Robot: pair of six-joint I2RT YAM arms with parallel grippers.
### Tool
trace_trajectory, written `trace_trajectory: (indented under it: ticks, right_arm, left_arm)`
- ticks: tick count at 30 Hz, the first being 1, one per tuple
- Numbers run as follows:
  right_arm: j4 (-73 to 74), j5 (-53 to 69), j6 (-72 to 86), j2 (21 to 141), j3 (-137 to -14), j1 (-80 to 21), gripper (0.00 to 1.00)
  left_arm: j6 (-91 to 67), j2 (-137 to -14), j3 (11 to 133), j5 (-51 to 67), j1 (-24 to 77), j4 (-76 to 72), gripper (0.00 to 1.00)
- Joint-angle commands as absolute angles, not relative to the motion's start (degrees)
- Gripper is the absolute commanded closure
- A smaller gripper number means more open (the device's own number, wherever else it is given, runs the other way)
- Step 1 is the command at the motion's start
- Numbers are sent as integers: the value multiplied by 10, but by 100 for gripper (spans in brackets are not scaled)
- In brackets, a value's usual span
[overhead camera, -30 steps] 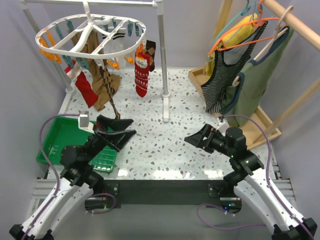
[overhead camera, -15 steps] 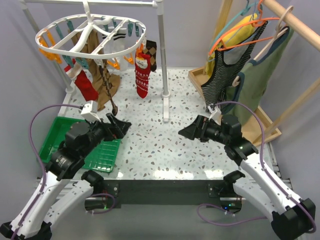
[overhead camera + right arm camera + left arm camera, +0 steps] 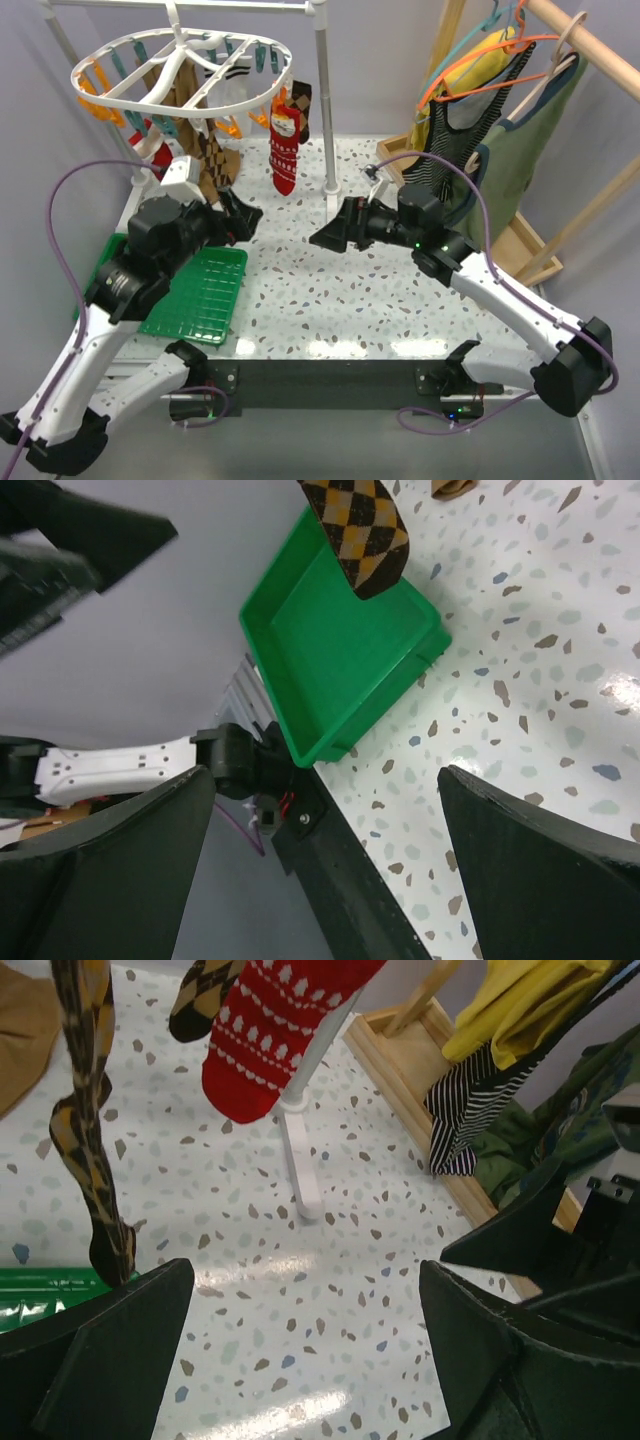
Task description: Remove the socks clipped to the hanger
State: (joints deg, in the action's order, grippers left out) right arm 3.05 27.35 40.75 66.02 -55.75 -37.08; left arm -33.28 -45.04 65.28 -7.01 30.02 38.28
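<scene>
The white oval hanger (image 3: 100, 52) hangs from a rail at the back left, with orange and teal clips. Clipped under it are a red sock (image 3: 283, 150) with a white-patterned cuff, a short argyle sock (image 3: 301, 104), a long argyle sock (image 3: 208, 152), a tan-brown sock (image 3: 222, 166), another red sock (image 3: 161, 152) and a white striped sock (image 3: 236, 74). My left gripper (image 3: 242, 216) is open and empty, raised just below and in front of the socks; its view shows the red sock (image 3: 268, 1040) and the long argyle sock (image 3: 85, 1140) ahead. My right gripper (image 3: 322, 237) is open and empty, pointing left near the rack post.
A green tray (image 3: 205, 300) lies at the near left, also in the right wrist view (image 3: 340, 630). The white rack post (image 3: 328, 150) stands mid-table on a foot (image 3: 303, 1175). A wooden rack (image 3: 520, 250) with a striped top and green garment stands right.
Both arms have risen and reached forward. The left gripper has moved up toward the hanging socks. The right gripper has swung left toward the rack post.
</scene>
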Motion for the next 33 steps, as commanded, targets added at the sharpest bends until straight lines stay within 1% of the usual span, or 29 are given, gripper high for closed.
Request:
trace_trajectory:
  ticks: [1,6,10,12,15,16,19,20,23,24,28,29,30,31,33]
  right_arm:
    - [29,243,384,703,-633,-410,1]
    - [59,217,381,729,-674,-440,1]
    - [90,191,359,744,-710,-464,2]
    - [95,183,345,757,-729,-476,1]
    - [88,157,313,792,-760,-504,2]
    - [55,144,304,804,-760,-526,1]
    - [-15,57,267,826,-767,-569,2]
    - [-24,40,259,851,-776,-576,1]
    - [-9,-10,236,925,-854,-597,1]
    - [-12,-43,224,942,-883,-602,1]
    - [-96,-126,197,1016,-911,-631,1]
    - [-106,-140,191,1030,-918,-635,1]
    - [-110,-159,182,1062,-938,-636,2]
    - [-104,-190,181,1078,-953,-636,1]
    - [-93,-209,171,1118,-991,-637,1]
  left_arm:
    - [-291,-518,730,-121,294,384,0]
    - [-246,-526,737,-98,251,308,0]
    - [-234,-547,770,-10,193,300,2]
    - [-240,-533,769,-13,193,304,4]
    - [-234,-492,746,-66,192,307,7]
    - [-226,-485,742,-79,193,308,8]
    - [-219,-481,759,-106,193,333,11]
    - [-218,-482,762,-108,193,337,12]
    - [-222,-475,771,-122,193,360,15]
    - [-228,-457,762,-129,193,366,16]
    - [-250,-407,742,-105,193,353,24]
    - [-252,-404,745,-101,193,355,29]
    - [-255,-405,754,-98,193,358,30]
    - [-256,-407,758,-91,193,359,31]
    - [-248,-412,771,-82,193,360,30]
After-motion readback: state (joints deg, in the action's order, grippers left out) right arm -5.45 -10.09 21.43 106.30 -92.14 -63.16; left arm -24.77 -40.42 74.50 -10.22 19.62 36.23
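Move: The long argyle sock hangs roughly 24 cm to the right hand's left and 9 cm farther out, its middle about 9 cm above that hand. From the left hand it is some 9 cm ahead, 7 cm left and 4 cm up. The red patterned sock hangs about 15 cm to the right of the argyle one and 7 cm farther out, at a similar height; the green basket lies 29 cm left of the right hand, 3 cm back and 25 cm below. The argyle sock's dangling toe is what the right hand reaches for: it sweeps about 20 cm left, then slants forward late, tipping its fingers up some 25 degrees, wide open all the way. The left hand first pushes forward about 5 cm, then draws back as far while climbing and shifting left, nosing up towards the clip at the sock's top and closing by roughly a third on nothing. ##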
